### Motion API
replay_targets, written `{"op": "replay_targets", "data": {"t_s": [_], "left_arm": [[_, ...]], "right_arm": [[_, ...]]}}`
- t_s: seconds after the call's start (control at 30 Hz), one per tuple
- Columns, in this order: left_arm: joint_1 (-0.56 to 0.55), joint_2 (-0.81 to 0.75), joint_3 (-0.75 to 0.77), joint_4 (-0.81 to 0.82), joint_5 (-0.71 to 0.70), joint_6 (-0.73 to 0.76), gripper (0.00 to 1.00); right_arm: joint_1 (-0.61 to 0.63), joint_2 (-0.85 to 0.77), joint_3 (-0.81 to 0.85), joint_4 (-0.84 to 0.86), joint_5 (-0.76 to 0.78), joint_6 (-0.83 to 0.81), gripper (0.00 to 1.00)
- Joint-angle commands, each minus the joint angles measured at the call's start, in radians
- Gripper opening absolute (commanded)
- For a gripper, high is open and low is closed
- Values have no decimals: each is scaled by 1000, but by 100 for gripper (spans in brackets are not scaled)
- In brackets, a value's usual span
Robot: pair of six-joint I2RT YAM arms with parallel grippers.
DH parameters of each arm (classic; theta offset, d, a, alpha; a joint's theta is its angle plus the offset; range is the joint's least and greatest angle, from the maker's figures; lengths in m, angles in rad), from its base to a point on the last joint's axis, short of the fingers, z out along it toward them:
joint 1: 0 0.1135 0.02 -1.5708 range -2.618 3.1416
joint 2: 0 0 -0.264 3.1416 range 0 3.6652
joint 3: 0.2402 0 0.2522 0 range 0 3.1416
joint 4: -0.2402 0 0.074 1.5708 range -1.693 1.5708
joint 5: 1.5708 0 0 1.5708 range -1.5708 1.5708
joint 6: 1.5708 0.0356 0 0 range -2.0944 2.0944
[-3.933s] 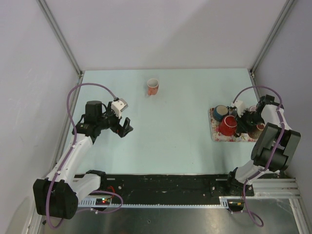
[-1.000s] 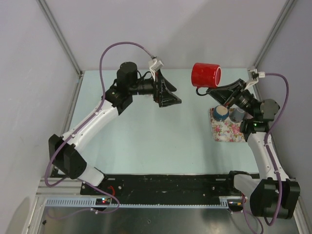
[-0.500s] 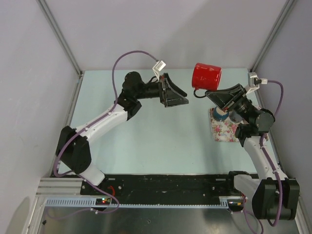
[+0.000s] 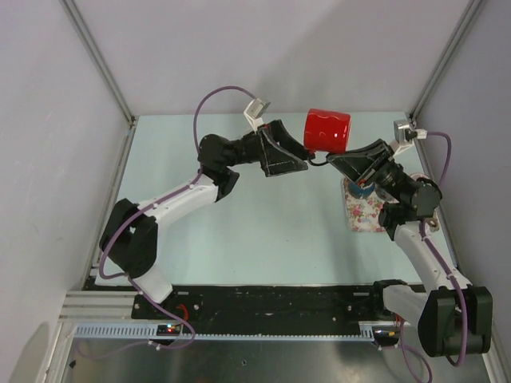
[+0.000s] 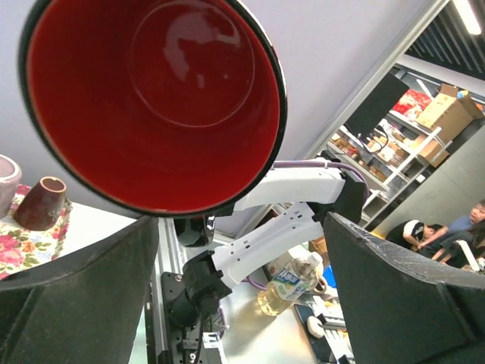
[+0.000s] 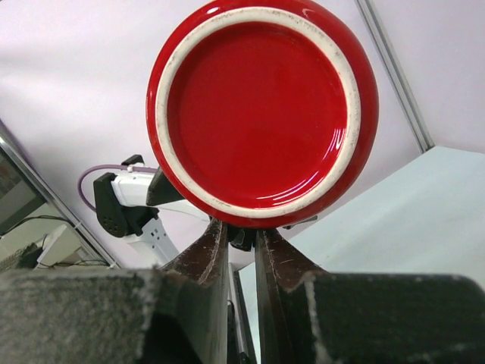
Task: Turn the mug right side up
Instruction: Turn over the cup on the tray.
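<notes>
The red mug [image 4: 327,130] hangs in the air above the back of the table, lying on its side. My right gripper [image 4: 323,158] is shut on its handle from below. In the right wrist view the mug's base [image 6: 261,114] faces the camera, just above the right gripper [image 6: 241,231]. My left gripper [image 4: 299,155] stands open beside the mug's mouth, with nothing between its fingers. The left wrist view looks straight into the mug's red inside [image 5: 151,98], which sits above the left gripper [image 5: 242,227].
A flowered tray [image 4: 371,214] lies at the right of the table under the right arm, with a blue mug [image 4: 361,185] on it. The left wrist view shows a brown cup [image 5: 39,203] upside down on the tray [image 5: 30,246]. Frame posts stand at both back corners.
My left gripper has moved right, up to the mug's mouth. The right arm has carried the mug left and higher, towards it.
</notes>
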Motion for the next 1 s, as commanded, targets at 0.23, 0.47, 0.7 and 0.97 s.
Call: {"op": "replay_targets", "data": {"t_s": [0.23,0.47,0.7,0.97], "left_arm": [[-33,16,14,101,-13,-62,87],[-35,12,16,100,-15,-72,71],[-37,7,23,103,-17,-84,56],[-36,-3,22,108,-16,-87,42]], "right_arm": [[53,15,13,88,8,-115,0],[63,25,7,73,-1,-163,0],[82,40,-2,54,0,-193,0],[101,45,-11,45,4,-210,0]]}}
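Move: The right hand holds the red mug by its handle, the body about 6 cm above and 4 cm ahead of that hand, mouth facing left. The left fingers, open, wait some 6 cm to its left. From the left hand the handle is about 4 cm to the right and 1 cm ahead, level with it. A pink mug on the table stands roughly 25 cm ahead and 13 cm left of the left hand, some 36 cm below. Leftward, slowly, by about 2 cm, the right hand feeds the handle of the red mug in between the left fingers, rolling by some 10 degrees so the mug's top leans back towards the robot, its own grip kept. The left hand stays nearly in place, pointing right at the mug, and closes from almost wide open to about half. ##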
